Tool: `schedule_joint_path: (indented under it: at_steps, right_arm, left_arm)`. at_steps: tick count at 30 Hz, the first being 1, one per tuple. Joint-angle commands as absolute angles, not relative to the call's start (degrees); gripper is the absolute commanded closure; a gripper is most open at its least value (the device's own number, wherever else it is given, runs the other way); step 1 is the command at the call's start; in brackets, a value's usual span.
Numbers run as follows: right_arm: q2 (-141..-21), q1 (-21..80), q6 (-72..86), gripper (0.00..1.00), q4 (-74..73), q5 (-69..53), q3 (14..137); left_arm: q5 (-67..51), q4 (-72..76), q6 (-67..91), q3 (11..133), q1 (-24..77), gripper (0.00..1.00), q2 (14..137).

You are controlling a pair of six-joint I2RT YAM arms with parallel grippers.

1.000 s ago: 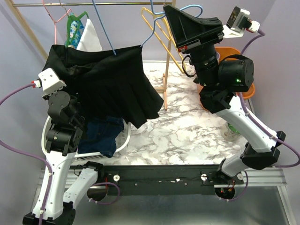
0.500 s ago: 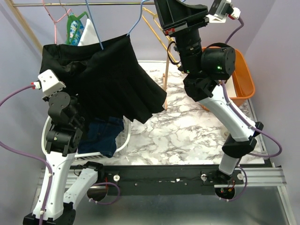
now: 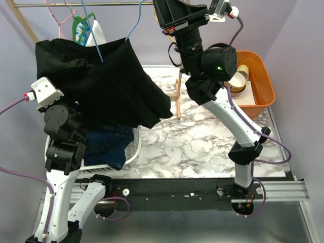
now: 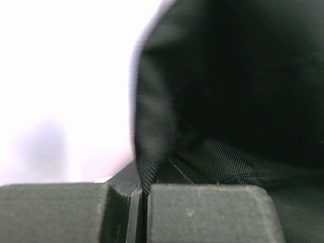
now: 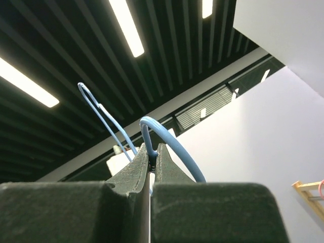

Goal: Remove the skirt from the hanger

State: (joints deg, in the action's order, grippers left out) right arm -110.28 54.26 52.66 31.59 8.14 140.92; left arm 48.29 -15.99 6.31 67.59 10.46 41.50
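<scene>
The black skirt (image 3: 104, 86) hangs spread wide over the left side, draped on the light-blue hanger (image 3: 94, 44). My right gripper (image 3: 178, 14), high at the back, is shut on the hanger's hook (image 5: 174, 144); in the right wrist view the fingertips (image 5: 152, 153) pinch the blue wire. In the left wrist view my left gripper (image 4: 143, 198) is shut on a fold of the skirt (image 4: 152, 142). From the top view the left fingers are hidden under the cloth, beside the left wrist camera (image 3: 46, 93).
A green hanger with a floral garment (image 3: 81, 29) and a pink hanger (image 3: 57, 15) hang from the rail (image 3: 61, 5). A navy garment (image 3: 109, 147) lies in a white basket (image 3: 134, 150). An orange bin (image 3: 259, 83) stands right, and a wooden rack post (image 3: 178, 93) stands mid-table.
My right gripper has carried the hanger leftward and further back. The skirt has swung left with it, and my left arm has shifted slightly left, still gripping the cloth.
</scene>
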Motion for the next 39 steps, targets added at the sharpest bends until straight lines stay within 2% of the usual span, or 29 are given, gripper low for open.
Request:
schedule_joint_path:
  at_steps: [1,5,9,14,16,18,19,25,32,35,39]
  right_arm:
    - [-110.04,53.96,58.96,0.99,38.05,9.66,141.5]
    - [-109.78,53.88,61.34,0.99,39.11,10.46,138.79]
    - [-110.3,53.88,64.32,0.99,39.2,10.55,137.28]
    - [-114.96,53.88,66.72,0.99,37.97,8.89,145.53]
    - [-113.39,53.96,63.91,0.99,37.01,7.74,144.24]
    - [-108.38,53.96,62.67,0.99,37.61,7.12,137.4]
    - [-106.72,53.88,60.06,0.99,39.01,6.68,135.55]
    - [-93.37,53.96,48.98,0.99,41.75,2.29,119.46]
    - [-82.72,53.96,39.74,0.99,41.66,3.34,107.41]
    - [-79.91,53.88,37.18,0.99,40.96,3.08,104.95]
    - [-77.35,53.88,34.72,0.99,40.78,2.99,101.43]
  left_arm:
    - [32.85,-11.7,12.91,65.4,10.02,1.0,37.89]
    - [21.83,-8.09,15.73,63.37,10.02,1.0,36.21]
    - [23.64,-11.24,15.3,67.14,10.02,1.0,36.38]
    - [21.97,-11.16,15.2,66.1,10.02,1.0,35.6]
    - [27.31,-13.86,14.16,67.83,10.02,1.0,36.56]
    - [35.12,-16.95,9.18,71.26,10.02,1.0,39.97]
    - [41.68,-17.31,6.79,74.32,10.02,1.0,41.12]
    - [54.3,-6.7,-14.19,81.37,10.02,1.0,47.01]
    - [64.59,12.81,-39.33,78.31,10.02,1.0,50.18]
    - [65.31,13.37,-40.87,79.45,10.02,1.0,51.15]
    - [58.29,-8.57,-19.85,85.42,10.02,1.0,52.21]
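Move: The left hand already pinches the black skirt; the blue hanger's lower end, still inside the waistband, is about 18 cm to its right, 3 cm nearer the base and 11 cm higher. The green hanger's white cloth hangs some 17 cm ahead, 12 cm right and 8 cm lower; the basket is 37 cm below, about 2 cm ahead and 5 cm right. From the right hand, gripping the blue hanger, that lower end lies roughly 16 cm left, 5 cm back, 20 cm down; the yellow hanger is 18 cm ahead, 5 cm right, 37 cm down. Both grips stay shut, the left on the skirt and the right on the blue hanger, to draw them apart. The left hand first swings about 7 cm right, turning clockwise, then reverses, sweeping some 11 cm left and rising as it turns back counter-clockwise. The right hand almost waits, twisting a little, then pulls the hanger briskly right and back, some 12 cm left-to-right and 9 cm back. ##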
